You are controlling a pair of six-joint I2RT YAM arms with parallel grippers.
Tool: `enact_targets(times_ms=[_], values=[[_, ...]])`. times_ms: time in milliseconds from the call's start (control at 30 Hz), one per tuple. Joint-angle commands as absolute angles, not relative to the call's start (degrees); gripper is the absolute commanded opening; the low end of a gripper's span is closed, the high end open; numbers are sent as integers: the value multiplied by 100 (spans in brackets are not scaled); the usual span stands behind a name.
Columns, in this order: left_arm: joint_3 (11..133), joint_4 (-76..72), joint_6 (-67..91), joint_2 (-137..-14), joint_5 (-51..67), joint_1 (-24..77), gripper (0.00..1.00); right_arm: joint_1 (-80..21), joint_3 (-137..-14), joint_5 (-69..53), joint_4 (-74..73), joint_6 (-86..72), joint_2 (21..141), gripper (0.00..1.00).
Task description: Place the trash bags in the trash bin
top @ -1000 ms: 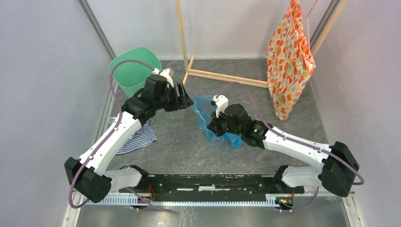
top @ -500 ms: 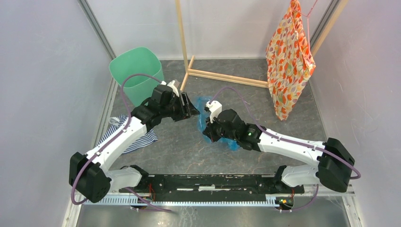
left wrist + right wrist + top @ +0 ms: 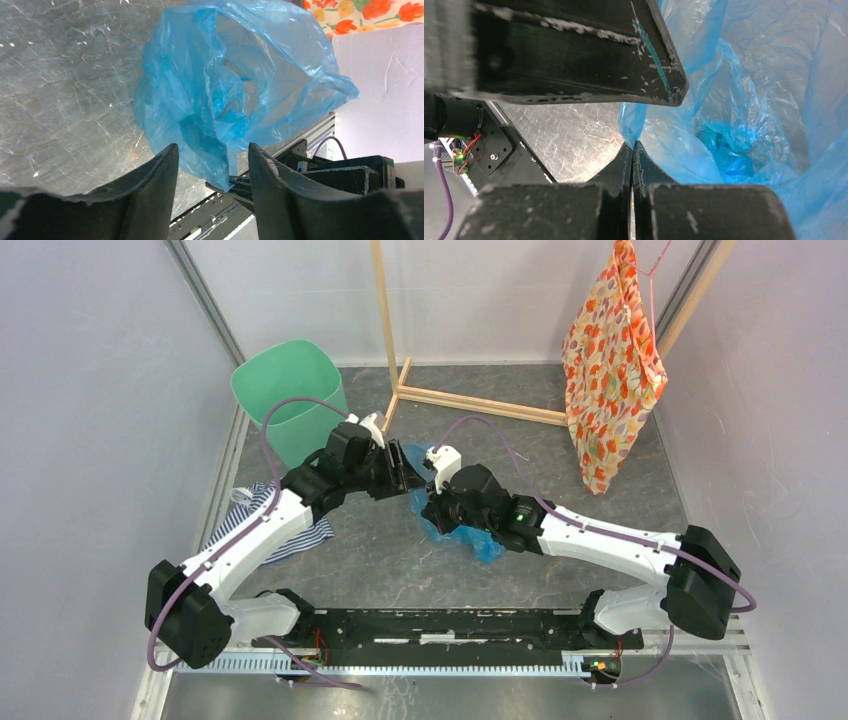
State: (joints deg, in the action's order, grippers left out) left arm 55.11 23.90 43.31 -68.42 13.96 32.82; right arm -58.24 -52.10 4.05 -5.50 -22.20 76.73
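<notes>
The light-blue trash bag (image 3: 468, 538) lies crumpled at the table's middle, partly under my right gripper (image 3: 428, 508). In the right wrist view that gripper (image 3: 632, 146) is shut on a bottom edge of the bag (image 3: 744, 115). My left gripper (image 3: 408, 472) is open right beside it. In the left wrist view its jaws (image 3: 212, 162) straddle the lower tip of the bag (image 3: 235, 85) and are closing, and the right gripper's pinching fingertips (image 3: 242, 188) show between them. The mint-green trash bin (image 3: 288, 395) stands at the far left, behind the left arm.
A blue-and-white striped cloth (image 3: 268, 528) lies under the left arm. A wooden frame (image 3: 470, 402) stands at the back. Orange floral fabric (image 3: 608, 370) hangs at the right. Grey walls close in both sides.
The left gripper has moved right and nearer, from beside the bin to the bag. The right gripper has moved left with the bag edge, and the two now meet.
</notes>
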Motion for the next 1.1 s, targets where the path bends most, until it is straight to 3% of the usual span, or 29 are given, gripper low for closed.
enact_targets(times_ms=[0, 67, 100, 200, 267, 333, 567, 933, 1067], values=[[5545, 2286, 4313, -7006, 1068, 3405, 54, -5905, -5545, 523, -590, -2149, 7692, 0], [5590, 2275, 4206, -7165, 838, 3404, 37, -5916, -5579, 535, -685, -2125, 7652, 5], [5631, 2303, 4142, -7236, 702, 3402, 24, -5926, -5589, 551, -748, -2126, 7606, 9], [5743, 2427, 3965, -7401, 405, 3402, 3, -5967, -5524, 692, -1036, -2084, 7311, 36], [5813, 2506, 3855, -7462, 295, 3407, 2, -5986, -5386, 831, -1212, -2064, 7004, 50], [5858, 2558, 3797, -7502, 225, 3393, 2, -6000, -5250, 1009, -1487, -2041, 6699, 55], [6000, 2679, 3701, -7598, 261, 3385, 2, -6014, -4498, 1575, -2119, -2067, 5943, 56], [6064, 2790, 3676, -7594, 333, 3385, 2, -6254, -3609, 2675, -1658, -2445, 5961, 48], [6078, 2834, 3657, -7568, 336, 3386, 2, -6279, -3542, 2927, -1374, -2492, 6067, 55]])
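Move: The strip of bag rim I want for my left hand lies about 4 cm below it and 1 cm ahead, next to where my right fingertips still pinch it. The green bin stands some 22 cm left of that hand and 13 cm farther out; the wooden foot is about 18 cm ahead and 4 cm to the left, at floor level. From my right hand, the bag's near end lies roughly 11 cm right, 5 cm back and 12 cm down. I dip my left hand about 4 cm, slightly forward, shutting its fingers on the bag rim, then hold there. My right fingers open to about half and release the rim; that hand swings some 12 cm right and a little back, first lifting, then sinking to about 6 cm below its start, turning clockwise and coming over the bag's near end with its fingers still apart. ##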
